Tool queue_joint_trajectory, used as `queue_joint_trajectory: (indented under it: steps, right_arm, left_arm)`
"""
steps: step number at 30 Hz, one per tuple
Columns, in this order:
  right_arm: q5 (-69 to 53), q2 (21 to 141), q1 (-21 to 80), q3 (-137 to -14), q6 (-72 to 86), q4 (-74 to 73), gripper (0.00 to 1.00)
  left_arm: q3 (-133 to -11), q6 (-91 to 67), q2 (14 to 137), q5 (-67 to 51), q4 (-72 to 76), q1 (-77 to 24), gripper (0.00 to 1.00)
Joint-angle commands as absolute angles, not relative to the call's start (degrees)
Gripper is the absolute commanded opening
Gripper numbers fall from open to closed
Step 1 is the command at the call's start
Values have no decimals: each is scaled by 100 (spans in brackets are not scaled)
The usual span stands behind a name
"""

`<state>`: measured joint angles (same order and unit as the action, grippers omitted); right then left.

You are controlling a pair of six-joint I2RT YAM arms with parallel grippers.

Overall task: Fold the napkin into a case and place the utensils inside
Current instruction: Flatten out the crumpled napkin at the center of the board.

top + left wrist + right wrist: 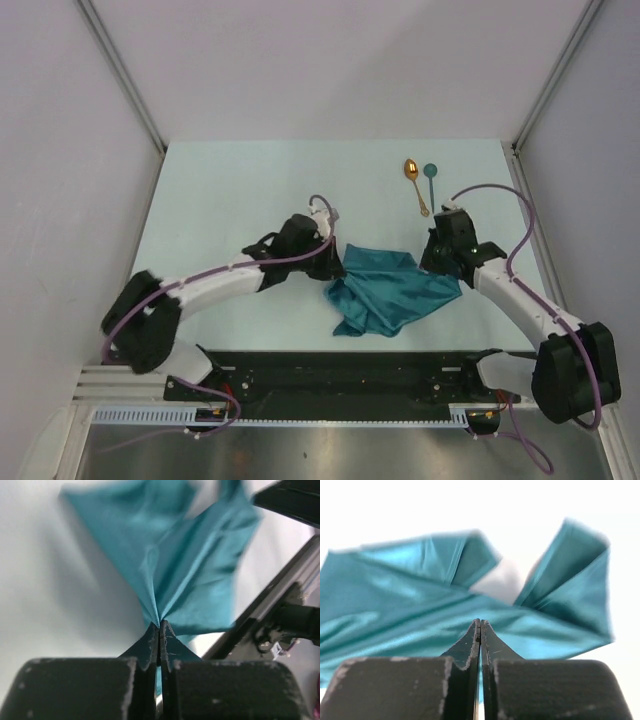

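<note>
The teal napkin (385,290) hangs crumpled from my left gripper near the table's middle. My left gripper (335,262) is shut on the napkin's left corner; in the left wrist view the cloth (185,565) fans out from the pinched jaws (160,625). At the cloth's right edge my right gripper (440,265) is shut too, but the napkin (420,605) lies beyond its tips (480,624), not between them. A gold spoon (414,180) and a teal spoon (430,182) lie side by side on the table behind the right gripper. No folded case shows.
The pale table (230,190) is walled by white panels left, right and back. A black rail (350,375) runs along the near edge between the arm bases.
</note>
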<state>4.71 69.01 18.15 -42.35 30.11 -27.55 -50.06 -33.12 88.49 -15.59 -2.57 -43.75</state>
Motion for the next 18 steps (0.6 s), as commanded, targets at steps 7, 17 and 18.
queue_joint_trajectory:
  steps: [7,17,18]
  right_arm:
    - [62,5801,2039,-5696,2354,-3067,58]
    - [-2002,7038,2435,-3921,3014,-609,99]
    - [-2326,7188,2443,-3755,3163,-293,99]
  left_arm:
    - [-5888,-2074,5873,-1423,-1599,-4298,0]
    - [-5748,-2382,5599,-1679,-1705,-4307,0]
    - [-5739,-2391,5590,-1670,-1696,-4307,0]
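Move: The napkin is pinched in both grippers, which stand about 20 cm apart. Its middle lies some 11 cm to the left gripper's right, 3 cm back and 5 cm below, and some 9 cm to the right gripper's left, 5 cm back and 5 cm below. Its near flap lies about 9 cm back and 2 cm right of the left gripper. From the right gripper, the gold spoon lies about 22 cm ahead and 3 cm left. Whip the left gripper up over 20 cm, drifting about 5 cm left and a little back while its fingertips tip upward; keep it shut on the napkin and let it ease down slightly at the end. Raise the right gripper alongside, some 15 cm up and slightly forward, open it wide to let go of the napkin, then bring it left and back down beside the napkin's right-hand corner. ##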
